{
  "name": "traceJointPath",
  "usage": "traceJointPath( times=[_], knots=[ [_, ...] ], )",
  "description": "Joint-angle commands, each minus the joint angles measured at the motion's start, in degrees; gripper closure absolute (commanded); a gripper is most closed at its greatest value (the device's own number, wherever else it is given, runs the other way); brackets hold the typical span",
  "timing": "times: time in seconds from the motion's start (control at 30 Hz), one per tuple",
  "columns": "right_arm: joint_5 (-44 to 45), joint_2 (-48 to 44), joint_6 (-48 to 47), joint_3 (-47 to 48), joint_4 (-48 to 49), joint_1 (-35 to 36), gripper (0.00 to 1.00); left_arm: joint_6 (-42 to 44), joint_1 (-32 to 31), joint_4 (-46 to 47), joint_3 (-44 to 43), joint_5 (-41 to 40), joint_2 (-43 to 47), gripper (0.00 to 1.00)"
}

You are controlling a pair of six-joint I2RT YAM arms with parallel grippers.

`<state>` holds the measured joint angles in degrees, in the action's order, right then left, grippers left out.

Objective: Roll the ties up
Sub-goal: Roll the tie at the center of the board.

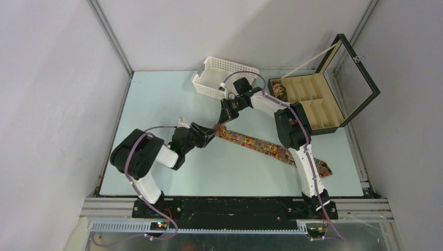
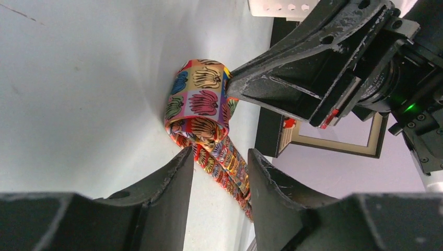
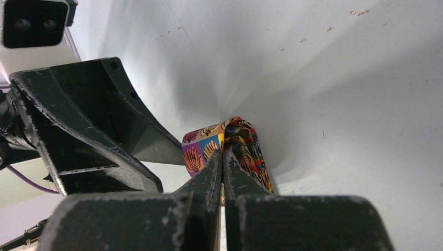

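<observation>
A multicoloured patterned tie (image 1: pixel 261 145) lies diagonally across the table, its left end turned up into a small coil (image 2: pixel 201 102). My right gripper (image 3: pixel 223 151) is shut on the fabric of that coil (image 3: pixel 243 141), gripping it from above (image 1: pixel 224 119). My left gripper (image 2: pixel 220 152) is open just in front of the coil, and the tie's flat tail (image 2: pixel 232 170) runs off beyond its fingers without being pinched. From above, the left gripper (image 1: pixel 210 134) sits at the tie's left end. Another tie, rolled (image 1: pixel 280 91), lies in the box's far left compartment.
A black compartmented box (image 1: pixel 334 124) with its glass lid (image 1: pixel 360 68) raised stands at the back right. A white perforated basket (image 1: pixel 219 78) lies tilted at the back centre, close behind the right gripper. The tie's wide end (image 1: pixel 324 168) passes under the right arm.
</observation>
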<state>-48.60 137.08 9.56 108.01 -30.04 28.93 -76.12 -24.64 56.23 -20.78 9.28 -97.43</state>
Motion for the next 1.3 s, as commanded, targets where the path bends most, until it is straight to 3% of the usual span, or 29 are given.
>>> traceJointPath(
  times=[0.0, 0.33, 0.7, 1.27],
  knots=[
    [0.4, -3.5, 0.0, -0.1, 1.4, 0.3, 1.0, -2.9, -0.3, 6.7, -1.9, 0.3, -2.6, 0.53],
    [0.6, -3.4, -0.2, 0.2, 0.9, 0.3, 1.0, 1.3, 0.9, 3.9, -0.7, -0.1, 0.1, 0.55],
    [0.8, -3.5, -0.6, 0.1, 0.4, 0.3, 1.0, 16.3, 3.4, -18.8, -5.1, -4.3, 10.7, 0.53],
    [0.7, -3.4, -0.7, 0.1, 0.3, 0.5, 1.0, 22.8, 5.1, -18.5, -15.0, 0.5, -2.1, 0.54]
  ],
)
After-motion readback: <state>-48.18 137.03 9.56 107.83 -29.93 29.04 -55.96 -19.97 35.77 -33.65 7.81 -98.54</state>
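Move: The rolled end of the tie sits close to the half-open left hand, about 3 cm ahead, 2 cm to its right and 2 cm lower. The right hand already pinches the roll at its far side; the roll's middle lies some 2 cm back from that hand, level sideways and 1 cm lower. From the left hand, the tie's loose tail ends about 41 cm right and 15 cm back, while the white basket stands roughly 21 cm ahead and 4 cm right. The tie's roll stays pinched in the shut, still right fingers while the left hand re-sets around it: after barely moving, it slides left about 3 cm, lifting slightly, swings forward some 4 cm, then sinks about 4 cm to the roll's left side. The left wrist rolls about 20 degrees, its left side rising; its fingers stay half open and end close beside the roll. ##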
